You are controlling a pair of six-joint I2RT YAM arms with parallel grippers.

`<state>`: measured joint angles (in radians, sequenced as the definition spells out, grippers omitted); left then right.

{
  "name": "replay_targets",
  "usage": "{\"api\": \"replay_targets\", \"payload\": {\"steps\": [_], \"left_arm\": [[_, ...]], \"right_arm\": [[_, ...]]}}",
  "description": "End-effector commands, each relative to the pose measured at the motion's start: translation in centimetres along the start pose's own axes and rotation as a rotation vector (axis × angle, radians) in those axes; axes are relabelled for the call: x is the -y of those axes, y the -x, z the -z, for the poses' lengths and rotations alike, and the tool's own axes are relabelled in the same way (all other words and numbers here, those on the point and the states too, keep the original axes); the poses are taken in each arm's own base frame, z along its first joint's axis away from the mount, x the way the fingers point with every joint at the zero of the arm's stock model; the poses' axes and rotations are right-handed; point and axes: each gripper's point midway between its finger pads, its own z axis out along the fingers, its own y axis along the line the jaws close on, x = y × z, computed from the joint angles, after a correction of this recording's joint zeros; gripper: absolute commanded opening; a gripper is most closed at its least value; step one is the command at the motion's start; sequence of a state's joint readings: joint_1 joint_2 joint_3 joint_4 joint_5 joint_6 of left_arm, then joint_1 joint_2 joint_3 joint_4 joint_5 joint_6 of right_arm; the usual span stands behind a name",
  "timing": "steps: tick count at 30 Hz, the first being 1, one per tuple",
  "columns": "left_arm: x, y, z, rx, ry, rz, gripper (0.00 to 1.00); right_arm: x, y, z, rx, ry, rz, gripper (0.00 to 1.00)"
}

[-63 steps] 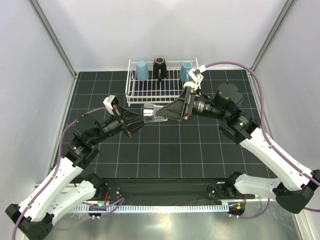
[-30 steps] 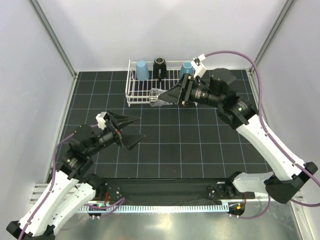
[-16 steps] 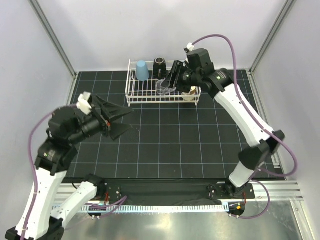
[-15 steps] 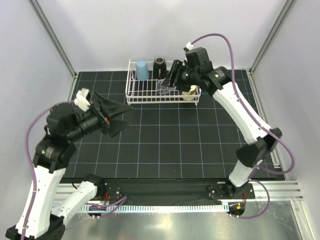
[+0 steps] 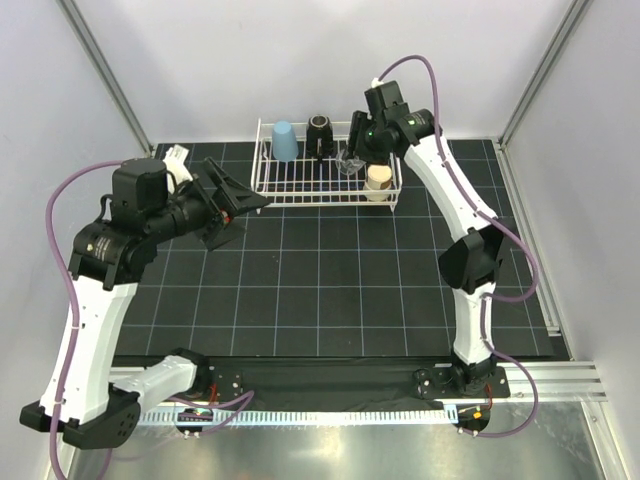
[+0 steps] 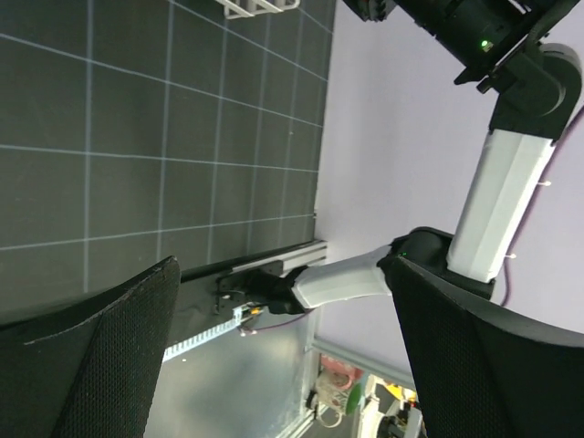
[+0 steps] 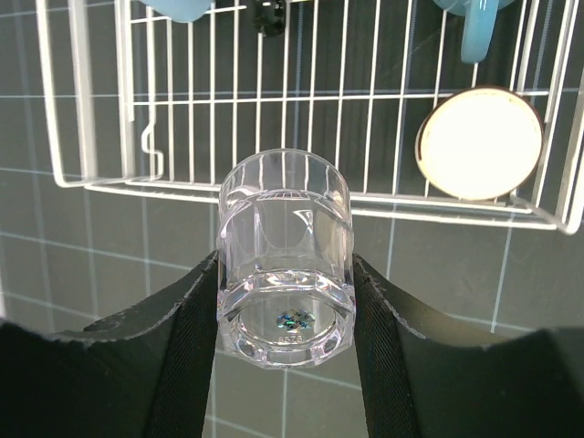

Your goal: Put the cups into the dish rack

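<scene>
The white wire dish rack (image 5: pixel 262 190) stands at the back of the mat. A light blue tumbler (image 5: pixel 285 140), a black cup (image 5: pixel 319 135) and a cream-faced cup (image 5: pixel 377 178) sit in it. My right gripper (image 5: pixel 352 160) hangs over the rack's right half, shut on the small clear glass (image 7: pixel 285 255), held base toward the wrist camera above the rack's front rail (image 7: pixel 91 173). The teal mug's handle (image 7: pixel 478 27) shows at the back right. My left gripper (image 5: pixel 235 205) is open and empty, left of the rack; its fingers (image 6: pixel 109 356) frame mat, rail and part of the right arm.
The black gridded mat (image 5: pixel 330 280) covers the table between grey walls. The right arm's base and upper link (image 6: pixel 493 210) stand near the front rail (image 5: pixel 330 375).
The right gripper has carried the clear glass from mid-table down and back over the rack. The left gripper let go of the glass, opened wide and drew back to the left.
</scene>
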<state>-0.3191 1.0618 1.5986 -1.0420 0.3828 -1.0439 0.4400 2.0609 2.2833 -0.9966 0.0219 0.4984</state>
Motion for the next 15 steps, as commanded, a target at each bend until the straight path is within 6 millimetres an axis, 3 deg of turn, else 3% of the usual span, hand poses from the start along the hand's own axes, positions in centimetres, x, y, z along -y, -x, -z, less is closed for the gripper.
{"api": "replay_targets", "payload": {"steps": [1,15], "left_arm": [[-1.4,0.4,1.0,0.048,0.067,-0.068,0.93],[-3.1,0.3,1.2,0.059,0.128,-0.093,0.92]], "right_arm": [[-0.5,2.1,0.1,0.072,0.005,0.042,0.04],[-0.1,-0.1,-5.5,0.022,-0.043,0.087,0.04]]}}
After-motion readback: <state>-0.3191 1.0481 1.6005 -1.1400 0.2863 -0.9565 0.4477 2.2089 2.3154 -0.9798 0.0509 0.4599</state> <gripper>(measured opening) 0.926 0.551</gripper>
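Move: The clear glass is already pinched in the right hand. The free front part of the rack it is bound for lies about 4 cm ahead of that hand, 1 cm left and 12 cm below. The cream cup stands about 8 cm right and 2 ahead, the black cup 8 left and 11 ahead, the light-blue mug 6 right and 10 ahead. From the left hand the free spot is some 28 cm ahead, 20 right and well below. Still pinching the clear glass with an unchanged opening, the right hand lowers it about 6 cm into the free space left of the cream cup, easing some 2 cm forward and tilting only slightly, about 5 degrees. The empty left hand, fingers wide open, drifts roughly 3 cm down and to its left, away from the rack. ##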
